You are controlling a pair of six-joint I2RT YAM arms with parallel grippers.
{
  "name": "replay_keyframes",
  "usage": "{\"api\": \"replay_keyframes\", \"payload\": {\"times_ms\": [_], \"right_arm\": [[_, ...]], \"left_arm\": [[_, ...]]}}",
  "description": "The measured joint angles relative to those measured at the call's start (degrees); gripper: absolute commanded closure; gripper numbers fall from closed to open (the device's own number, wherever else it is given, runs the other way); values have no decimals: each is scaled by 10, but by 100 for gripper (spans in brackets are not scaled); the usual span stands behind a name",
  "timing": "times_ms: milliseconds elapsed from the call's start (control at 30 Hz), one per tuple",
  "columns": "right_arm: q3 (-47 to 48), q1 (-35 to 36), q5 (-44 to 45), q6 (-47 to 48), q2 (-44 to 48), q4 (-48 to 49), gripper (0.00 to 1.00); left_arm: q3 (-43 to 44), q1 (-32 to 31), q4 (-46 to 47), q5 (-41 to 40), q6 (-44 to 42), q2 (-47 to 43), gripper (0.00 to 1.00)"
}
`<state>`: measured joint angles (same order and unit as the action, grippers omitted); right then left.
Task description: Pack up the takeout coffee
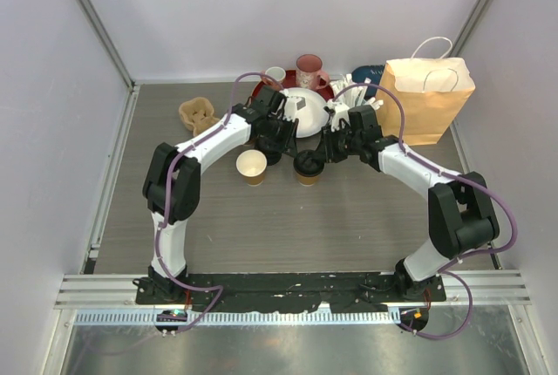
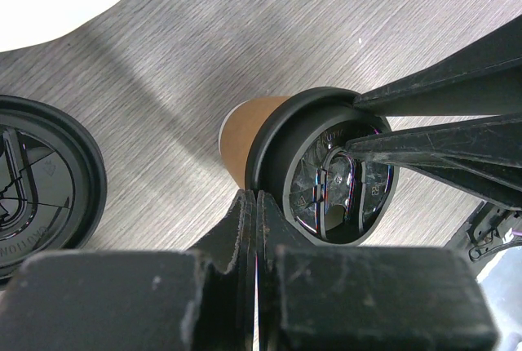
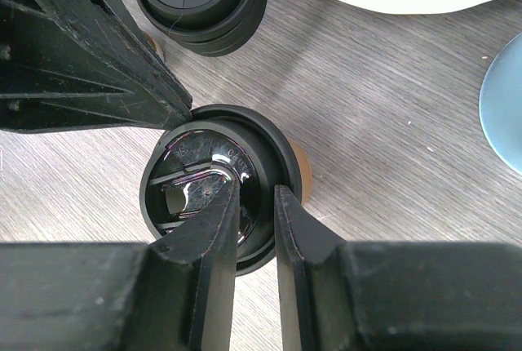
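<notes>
One takeout coffee [image 1: 307, 168], a tan paper cup [image 2: 243, 135] with a black lid [image 3: 204, 175], stands mid-table. My right gripper [image 3: 257, 192] pinches the lid's rim, one finger on the lid's top and the other outside its edge. My left gripper [image 2: 257, 197] is shut with nothing between its jaws, its tip against the opposite side of the lid's rim. A second tan cup [image 1: 252, 166], open and white inside, stands just left of the first. A stack of black lids [image 3: 200, 0] sits on the table close behind the two cups.
A brown paper bag [image 1: 427, 96] with white handles stands at the back right. A cardboard cup carrier [image 1: 199, 115] lies at the back left. A white plate [image 1: 301, 112], a pink mug [image 1: 309, 70] and a white mug [image 1: 275, 74] crowd the back.
</notes>
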<state>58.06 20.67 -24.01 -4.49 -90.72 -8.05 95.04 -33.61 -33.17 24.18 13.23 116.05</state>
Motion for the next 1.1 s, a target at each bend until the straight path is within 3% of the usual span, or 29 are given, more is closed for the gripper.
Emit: {"api": "replay_keyframes", "payload": {"times_ms": [333,767,1100], "right_arm": [[11,-2,0,3,4,-25,66],[54,3,12,21,4,-120,54],[121,4,36,44,4,-182,48]], "left_arm": [[10,-3,-10,-2,-11,-3,95],[68,-17,-74,-6,-45,11,83],[120,-10,-101,-17,-68,11,62]]}}
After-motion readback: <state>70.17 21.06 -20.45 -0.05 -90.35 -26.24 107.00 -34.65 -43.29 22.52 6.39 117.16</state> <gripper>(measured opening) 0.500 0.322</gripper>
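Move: At the near-left hand's shut fingertips, the lid on the coffee cup has its middle some 4 cm to the right and 2 cm back, about 1 cm below. The stack of spare lids is roughly 4 cm ahead and 6 cm left, low on the table; the open cup stands about 10 cm left and 2 cm back. From the right hand, the lid's middle is about 4 cm left and 1 cm below, the straw bin 9 cm ahead and 6 cm right. Easing off the lid's rim, both hands let go: the left hand's shut fingertips come free of the edge and the right hand's fingers open from their pinch on it. Each hand first slips back about 1 cm, the right one also a little to its right, then both rise clear of the cup to some 4 cm up. The left fingers open to about a third, the right to half. ##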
